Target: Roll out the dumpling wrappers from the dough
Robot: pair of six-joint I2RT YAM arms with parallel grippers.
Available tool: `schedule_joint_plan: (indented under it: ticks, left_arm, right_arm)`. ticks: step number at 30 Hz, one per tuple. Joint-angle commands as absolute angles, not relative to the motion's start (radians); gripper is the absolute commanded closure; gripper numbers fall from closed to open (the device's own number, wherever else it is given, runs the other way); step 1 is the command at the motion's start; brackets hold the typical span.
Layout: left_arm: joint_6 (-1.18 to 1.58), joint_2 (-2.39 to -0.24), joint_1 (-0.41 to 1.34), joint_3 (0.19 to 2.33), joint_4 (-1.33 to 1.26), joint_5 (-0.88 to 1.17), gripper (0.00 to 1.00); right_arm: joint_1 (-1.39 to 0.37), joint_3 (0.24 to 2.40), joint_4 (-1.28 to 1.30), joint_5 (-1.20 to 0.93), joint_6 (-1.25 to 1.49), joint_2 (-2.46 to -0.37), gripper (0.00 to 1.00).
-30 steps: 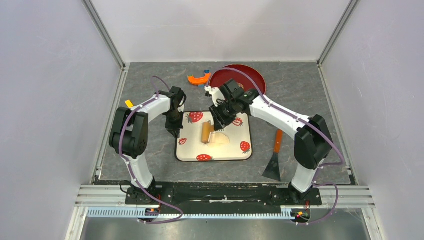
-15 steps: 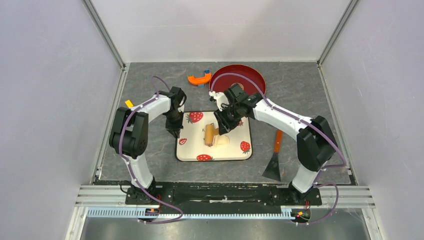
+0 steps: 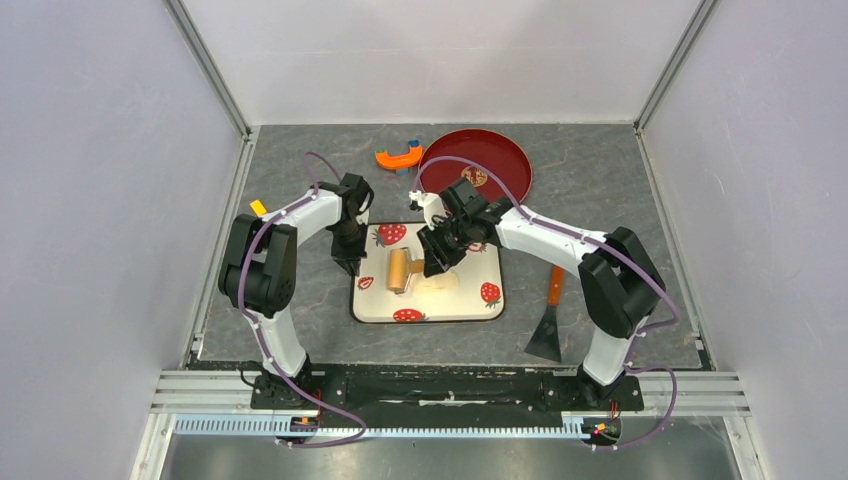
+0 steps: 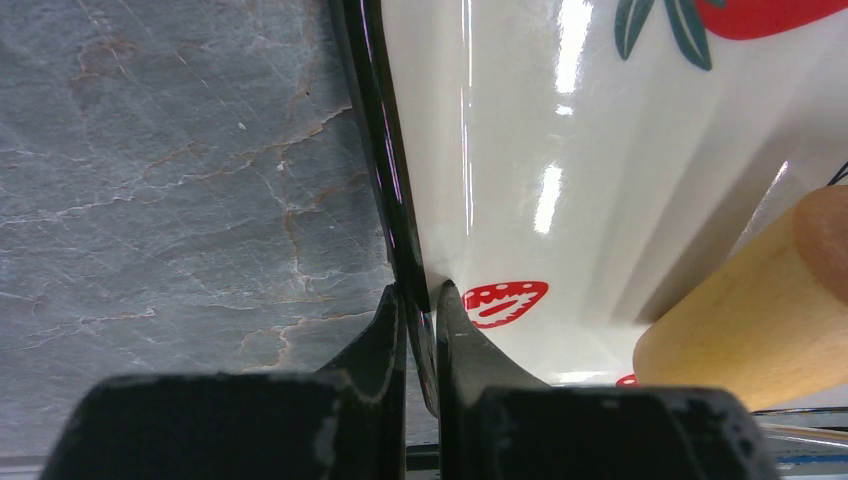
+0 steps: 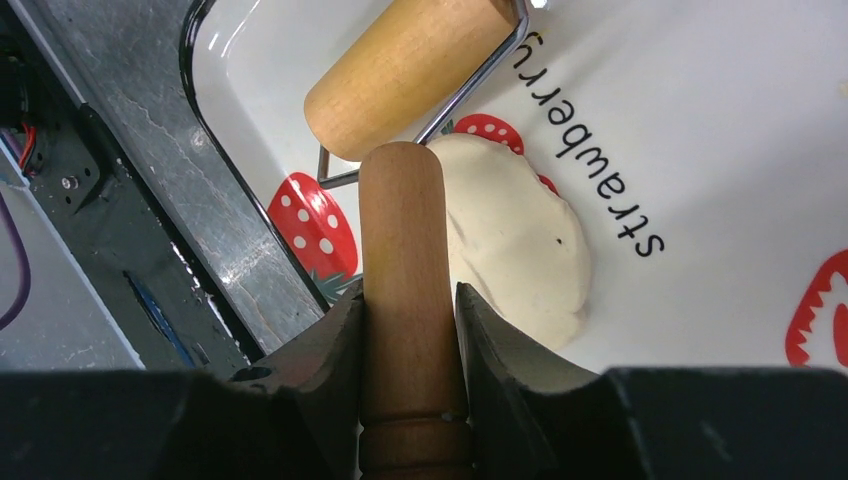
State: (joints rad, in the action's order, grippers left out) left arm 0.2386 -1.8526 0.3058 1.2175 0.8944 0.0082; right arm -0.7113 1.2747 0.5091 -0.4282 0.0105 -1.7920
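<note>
A white strawberry-print tray (image 3: 470, 302) holds the dough (image 3: 442, 284), a thin, pale, rounded sheet. My right gripper (image 5: 408, 300) is shut on the wooden handle (image 5: 403, 230) of a roller. The roller's tan cylinder (image 3: 400, 270) rests on the tray just left of the sheet, off the dough. In the top view my right gripper (image 3: 437, 258) is over the tray's middle. My left gripper (image 4: 420, 290) is shut on the tray's dark left rim (image 4: 365, 120), at the tray's left side (image 3: 349, 266).
A red round plate (image 3: 500, 150) sits behind the tray, with an orange curved tool (image 3: 398, 158) to its left. A scraper with an orange handle (image 3: 552, 305) lies right of the tray. Grey walls enclose the stone-patterned tabletop.
The roller went a little right over the dough, then back left, and now sits off the dough near the tray's left side. The left arm has not moved.
</note>
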Motion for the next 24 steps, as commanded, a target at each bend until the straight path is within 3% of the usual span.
schedule_joint_plan:
  ticks: [1,16,24]
  left_arm:
    - [0.233,-1.908,0.351,1.178,0.835,0.055,0.98]
    - [0.22,-1.896,0.354,1.17,0.838,0.054,0.98]
    - [0.211,-1.885,0.357,1.167,0.839,0.069,0.98]
  right_arm:
    - [-0.712,1.219,0.662,-0.216,-0.046,-1.881,1.0]
    - [-0.699,1.325,0.432,-0.451,0.05,-1.677,1.0]
    - [-0.595,1.217,0.317,-0.485,0.139,-1.527,1.0]
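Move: The flattened dough lies under and just behind the right gripper, which holds the roller's handle: its middle is about 3 cm back, 1 cm to the right and 7 cm below. The wooden roller is roughly 6 cm to that gripper's left, 1 cm back and 6 cm down, on the tray past the dough's left edge. The red plate's middle is some 18 cm ahead and 9 cm right. From the left gripper the dough lies about 17 cm right and 2 cm back, nearly level. Keep the right fingers shut on the roller handle and ease it barely 1 cm farther left, the roller still down on the tray beyond the dough. Then lift it off, slowly at first and then fast, about 6 or 7 cm up and some 2 cm forward, letting the fingers tip roughly 10 degrees more to the left. Hold the left gripper still, pinching the tray's left rim. ##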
